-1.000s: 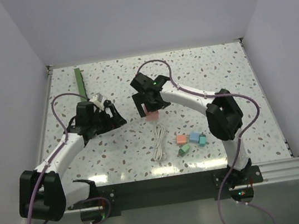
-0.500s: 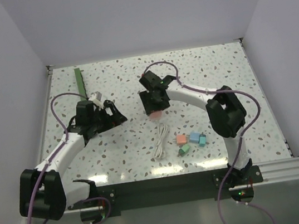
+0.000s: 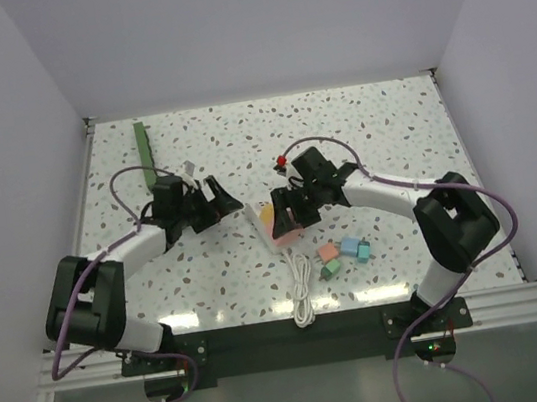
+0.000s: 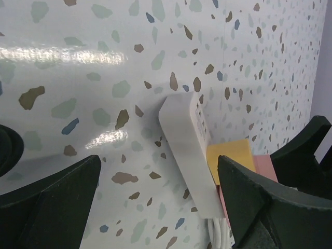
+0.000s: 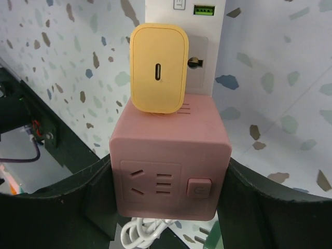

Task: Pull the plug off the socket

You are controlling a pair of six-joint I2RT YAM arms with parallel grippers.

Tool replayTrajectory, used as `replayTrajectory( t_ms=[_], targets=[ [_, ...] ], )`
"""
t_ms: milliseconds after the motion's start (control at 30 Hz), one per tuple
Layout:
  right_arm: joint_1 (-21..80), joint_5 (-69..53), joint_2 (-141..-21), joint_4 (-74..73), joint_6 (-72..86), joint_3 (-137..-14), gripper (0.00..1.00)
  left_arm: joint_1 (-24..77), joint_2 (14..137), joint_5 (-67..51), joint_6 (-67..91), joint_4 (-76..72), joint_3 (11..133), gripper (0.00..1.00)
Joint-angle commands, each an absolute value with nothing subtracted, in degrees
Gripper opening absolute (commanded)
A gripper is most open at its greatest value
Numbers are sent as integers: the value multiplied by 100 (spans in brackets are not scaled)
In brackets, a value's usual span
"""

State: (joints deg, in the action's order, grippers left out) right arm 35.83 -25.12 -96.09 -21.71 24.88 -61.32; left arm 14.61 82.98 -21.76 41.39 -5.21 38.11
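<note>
The socket (image 5: 168, 174) is a pink cube with outlet slots and a power button, also visible mid-table (image 3: 285, 215). A yellow plug (image 5: 158, 69) sits at its upper edge and shows from above as well (image 3: 267, 217). Behind the plug lies a white block (image 5: 179, 10) with USB ports, whose joint with the plug I cannot make out. My right gripper (image 5: 168, 187) is shut on the cube's two sides (image 3: 289, 216). My left gripper (image 3: 225, 197) stands open just left of the socket, and its fingers frame the white block (image 4: 184, 140) in the left wrist view.
A white cable (image 3: 302, 292) trails from the cube toward the front edge. Several small coloured blocks (image 3: 347, 250) lie right of it. A long dark-green bar (image 3: 145, 151) lies at the far left. The table (image 3: 390, 132) has walls on three sides.
The right gripper closed on the pink cube and carried it nearer, dragging the white cable toward the front edge. The left gripper moved right toward the cube, still open.
</note>
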Motion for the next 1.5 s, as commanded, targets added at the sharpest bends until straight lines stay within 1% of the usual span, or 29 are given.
replayTrajectory(
  t_ms=[0,233,333,433,567,700,733,767,800,833,933,1067,1167,1333,1367,1467],
  targets=[
    [3586,-3217,-9194,-1302,2802,-5977,0,1792,8613,-2006,4456,-1081,4218,100],
    [3586,-3085,-9026,-853,3181,-5897,0,2232,9070,-1424,4877,-1107,4421,100],
    [3630,-3041,-9026,-765,3260,-5915,0,2329,9263,-1354,5141,-1257,4464,100],
    [3682,-2927,-8974,-537,3401,-5854,0,2434,9562,-1196,5238,-1020,4693,100],
    [3788,-2839,-8939,-299,3559,-5775,0,2470,9861,-1257,5353,-1081,4807,100],
    [3893,-2672,-8938,-114,3665,-5748,0,2496,9958,-1511,5353,-1274,4852,79],
    [3902,-2654,-8947,-97,3674,-5748,0,2496,9967,-1555,5335,-1309,4843,65],
    [3911,-2585,-8930,-79,3683,-5739,0,2496,9967,-1590,5326,-1336,4825,54],
    [3911,-2558,-8938,-70,3709,-5739,0,2496,9975,-1617,5335,-1327,4799,40],
    [3911,-2523,-8921,-79,3709,-5739,0,2496,9958,-1626,5335,-1327,4773,21],
    [3911,-2444,-8938,-132,3700,-5792,0,2496,9940,-1652,5282,-1292,4702,0],
    [3885,-2303,-8886,-404,3621,-5862,0,2496,9870,-1705,5142,-1274,4658,0],
    [3693,-2416,-8702,-667,3472,-5897,0,2470,9809,-1644,4861,-1143,4632,0],
    [3033,-2969,-7965,-1177,3200,-5775,0,2251,9773,-1555,4500,-958,4369,0],
    [2850,-3084,-7893,-1230,3156,-5740,0,2137,9747,-1590,4491,-993,4290,0],
    [2760,-3339,-7936,-1380,3006,-5713,0,2057,9686,-1661,4456,-1064,4148,0]
  ],
)
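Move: The white power strip's free far end, which the open left hand goes for, lies some 8 cm to its right, 1 cm ahead and 4 cm below. From that hand the yellow charger on the strip is about 11 cm right and 3 cm back, 3 cm lower. The right hand already holds the pink cube plug in the strip's near end; from it the strip's far end is about 8 cm ahead, 7 cm left and 4 cm lower. The loose salmon plug lies 8 cm right of it, 4 cm back and 7 cm down. The left fingers close on the strip's far end after reaching about 7 cm right, slightly forward and down, while the right hand, keeping its grip on the pink cube, brings it some 3 cm left and a little up, rolling about 10 degrees. Then the right pulls up and rightward off the strip, roughly 5 cm each way; the left holds on, rising slightly before easing back left and down. ##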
